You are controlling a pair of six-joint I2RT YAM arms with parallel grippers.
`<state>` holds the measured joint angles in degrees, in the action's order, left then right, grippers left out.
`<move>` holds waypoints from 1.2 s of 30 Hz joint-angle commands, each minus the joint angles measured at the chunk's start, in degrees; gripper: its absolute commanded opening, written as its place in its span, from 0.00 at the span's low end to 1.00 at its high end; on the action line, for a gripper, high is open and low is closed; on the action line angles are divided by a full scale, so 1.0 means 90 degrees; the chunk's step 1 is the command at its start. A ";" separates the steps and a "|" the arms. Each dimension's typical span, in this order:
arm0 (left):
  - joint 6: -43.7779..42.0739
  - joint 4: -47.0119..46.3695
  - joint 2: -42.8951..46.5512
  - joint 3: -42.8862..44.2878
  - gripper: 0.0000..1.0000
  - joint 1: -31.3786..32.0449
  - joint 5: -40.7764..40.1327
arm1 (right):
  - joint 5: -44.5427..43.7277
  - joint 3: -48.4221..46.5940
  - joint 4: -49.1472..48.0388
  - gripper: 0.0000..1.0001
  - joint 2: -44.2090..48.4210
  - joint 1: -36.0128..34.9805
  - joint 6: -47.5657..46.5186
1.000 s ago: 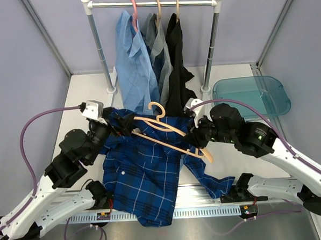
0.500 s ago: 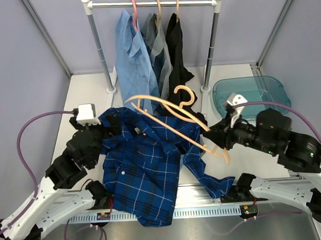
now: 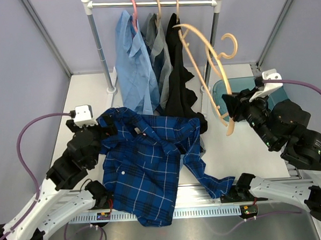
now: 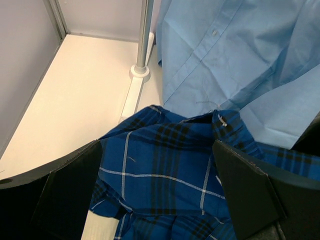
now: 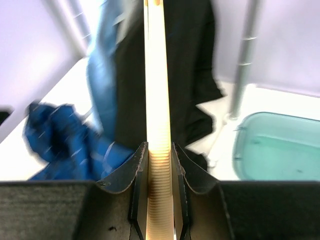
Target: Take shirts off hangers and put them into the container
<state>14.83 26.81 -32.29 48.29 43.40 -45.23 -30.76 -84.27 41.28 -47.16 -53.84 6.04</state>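
Note:
The dark blue plaid shirt [image 3: 147, 166] lies spread on the table, off its hanger. My right gripper [image 3: 230, 106] is shut on a tan wooden hanger [image 3: 203, 53] and holds it up in the air left of the teal container [image 3: 271, 84]. In the right wrist view the hanger's bar [image 5: 159, 100] runs straight up between the closed jaws [image 5: 159, 165]. My left gripper [image 3: 106, 129] stands open well above the plaid shirt's [image 4: 170, 165] upper left edge, with nothing between its fingers [image 4: 75, 195]. The light blue [image 3: 133, 62], grey [image 3: 159, 50] and black [image 3: 176, 65] shirts hang on the rail.
The white-and-steel rail stand [image 3: 154, 2] crosses the back, its posts [image 3: 99, 48] on feet on the table. A pink hanger [image 3: 134, 11] and two tan ones [image 3: 158, 4] hook over it. The plaid shirt's hem drapes over the near table edge [image 3: 155, 217].
My right arm has swung the hanger up and to the right, away from the plaid shirt, toward the container. The left gripper has drawn back slightly and stays open.

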 commanded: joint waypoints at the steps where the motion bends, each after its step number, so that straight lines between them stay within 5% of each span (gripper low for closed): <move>1: -0.0017 -0.0205 -0.0152 -0.0161 0.99 -0.0076 -0.0023 | -0.1542 -0.0227 -0.1030 0.00 0.0025 0.0006 -0.0153; 9: -0.0075 -0.0264 -0.0172 -0.0356 0.99 -0.0173 0.0318 | -0.2324 -0.0656 -0.0749 0.00 -0.0579 0.0045 -0.0418; 17: -0.0144 -0.0254 0.0082 -0.0493 0.99 -0.0212 0.0397 | -0.0177 -0.0851 -0.0631 0.00 -0.1585 0.1830 0.0129; 21: -0.0173 -0.0254 0.0150 -0.0532 0.99 -0.0222 0.0426 | 0.0253 -0.1076 -0.0583 0.00 -0.1996 0.1969 0.0188; 36: 0.0041 -0.0254 0.0209 -0.0639 0.99 -0.1052 0.1148 | 0.0245 0.0643 -0.2262 0.00 -0.0572 0.1969 -0.0046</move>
<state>13.87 26.89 -30.48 42.61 35.44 -37.87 -26.89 -78.65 29.06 -55.13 -36.42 7.31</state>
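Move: The right hand grips the empty hanger by one end. The free stretch of rack rail beside the black shirt lies about 42 cm ahead, 6 cm left and 12 cm above; the black shirt hangs roughly 38 cm ahead, 15 cm left and 10 cm lower. The container is some 36 cm ahead, 26 cm right and 35 cm down. From the open left hand, that rail stretch is about 38 cm ahead, 46 cm right and 26 cm up. Rising a little and swinging right about 4 cm, the right hand then thrusts the hanger forward towards the rail, sinking as it reaches some 11 cm out, and draws back nearly 3 cm. Its wrist turns clockwise about 20 degrees and partly back, grip kept shut on the wood. The left hand, empty and open, sinks 4 cm beside the plaid shirt. ##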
